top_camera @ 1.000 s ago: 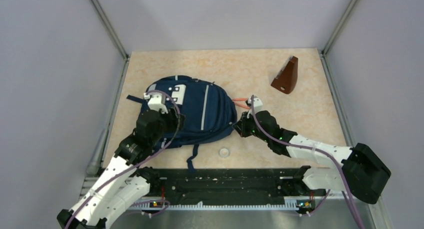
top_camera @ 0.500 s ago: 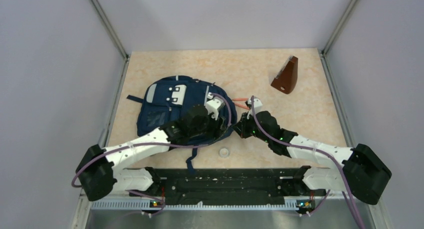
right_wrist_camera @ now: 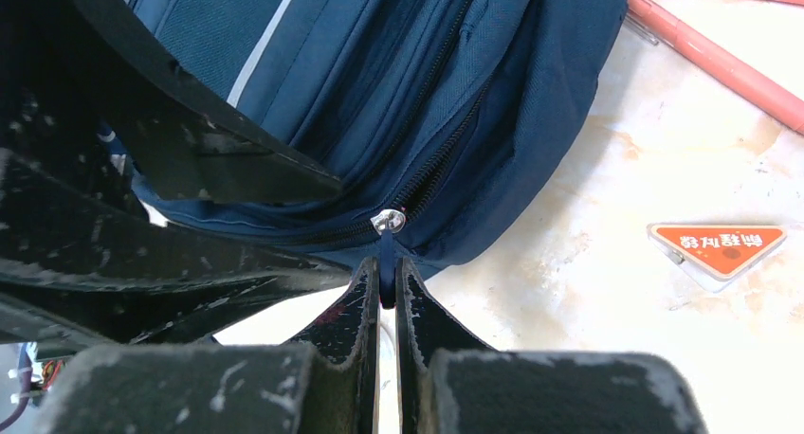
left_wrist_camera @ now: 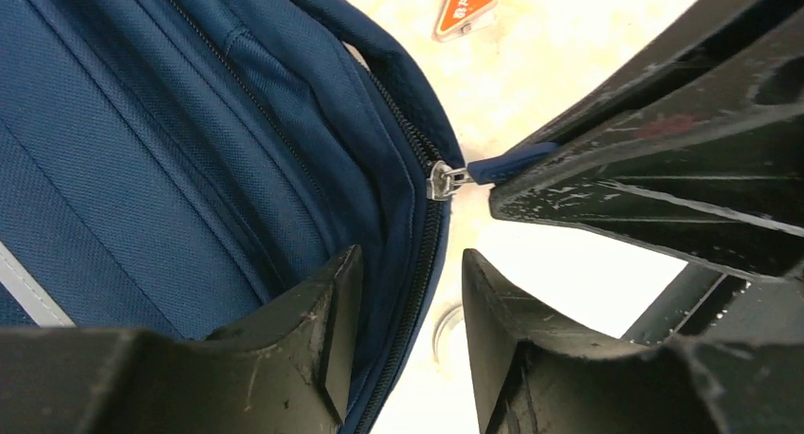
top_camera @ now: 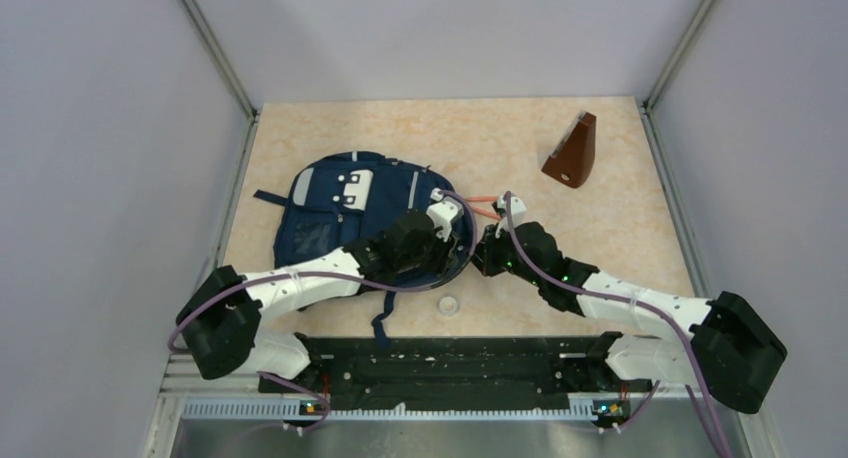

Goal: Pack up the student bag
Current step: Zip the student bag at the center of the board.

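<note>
The navy student bag [top_camera: 340, 213] lies flat on the left half of the table. My right gripper [top_camera: 482, 252] is at its right edge, shut on the blue zipper pull tab [right_wrist_camera: 386, 263] just below the silver slider [right_wrist_camera: 387, 222]. My left gripper [top_camera: 453, 244] sits right beside it, open. In the left wrist view, the bag's zippered rim [left_wrist_camera: 417, 263] runs between the left gripper's [left_wrist_camera: 408, 334] jaws. The left fingers [left_wrist_camera: 332, 311] are over the fabric. The slider [left_wrist_camera: 444, 180] and the right gripper's fingers [left_wrist_camera: 645, 169] lie just ahead of it.
A brown wedge-shaped object [top_camera: 572, 153] stands at the back right. Red pens [top_camera: 482, 204] and an orange triangular tag [right_wrist_camera: 718, 244] lie right of the bag. A small clear ring [top_camera: 448, 304] rests near the front edge. Grey walls enclose the table.
My left arm has swung from the bag's middle across to its right edge beside the right gripper, and its jaws have narrowed. The right arm has not moved.
</note>
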`<state>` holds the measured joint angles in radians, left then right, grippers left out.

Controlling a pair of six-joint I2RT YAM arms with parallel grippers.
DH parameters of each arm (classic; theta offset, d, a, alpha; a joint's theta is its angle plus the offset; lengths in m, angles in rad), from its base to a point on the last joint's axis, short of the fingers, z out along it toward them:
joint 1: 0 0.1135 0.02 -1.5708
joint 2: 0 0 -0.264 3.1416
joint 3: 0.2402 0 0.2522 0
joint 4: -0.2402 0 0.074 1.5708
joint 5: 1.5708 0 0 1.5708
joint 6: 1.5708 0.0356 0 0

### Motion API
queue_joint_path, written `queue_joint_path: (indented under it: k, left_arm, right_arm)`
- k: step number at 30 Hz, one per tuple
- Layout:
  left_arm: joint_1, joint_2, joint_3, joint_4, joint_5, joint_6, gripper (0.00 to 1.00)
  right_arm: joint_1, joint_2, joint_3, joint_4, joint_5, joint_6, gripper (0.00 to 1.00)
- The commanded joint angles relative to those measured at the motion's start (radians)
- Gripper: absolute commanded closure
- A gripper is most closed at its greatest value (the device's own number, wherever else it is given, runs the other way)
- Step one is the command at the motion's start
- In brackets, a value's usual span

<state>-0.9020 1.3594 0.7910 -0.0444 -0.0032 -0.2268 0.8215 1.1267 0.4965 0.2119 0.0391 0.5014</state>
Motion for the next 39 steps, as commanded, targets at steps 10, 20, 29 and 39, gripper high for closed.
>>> queue_joint_path:
  k: [10,20,29,39]
  left_arm:
    - [-0.003,0.082,0.06,0.08,-0.038,-0.049,0.98]
    - [-0.003,0.004,0.011,0.005,-0.079,-0.052,1.0]
    - [-0.002,-0.158,-0.077,-0.133,-0.189,-0.131,1.0]
    - [-0.001,-0.416,-0.124,-0.386,-0.374,-0.256,1.0]
  right_arm:
    - [-0.008,-0.055,-0.009,0.016,0.019,-0.014,1.0]
    - [-0.008,-0.01,0.035,-0.063,0.167,-0.034,1.0]
    - [-0.024,0.081,0.106,-0.117,0.235,-0.003,1.0]
    - [-0.102,0.174,0.135,-0.07,0.159,0.026,1.0]
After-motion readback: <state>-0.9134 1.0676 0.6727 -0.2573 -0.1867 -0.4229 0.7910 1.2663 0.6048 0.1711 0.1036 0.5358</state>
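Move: The zip edge of the student bag that I'm about to pinch lies almost between my open left fingers, about 1 cm ahead, 1 cm right and 2 cm below. The zip slider is some 4 cm to that hand's right and 1 cm ahead; the tape roll lies about 9 cm back and 1 cm left, the red pens about 9 cm ahead and 6 cm right, both on the table. From my right hand, already gripping the slider's blue cord, that edge is roughly 4 cm left and 1 cm ahead, slightly below. I sink my left hand nearly 2 cm and shut its fingers on the zip edge beside the slider, then draw the cloth about 7 cm left and 3 cm back, rising a little and turning some 15 degrees counter-clockwise. Meanwhile my right hand keeps its pinch on the blue cord and, late on, pulls it about 3 cm forward, away from my left hand. ##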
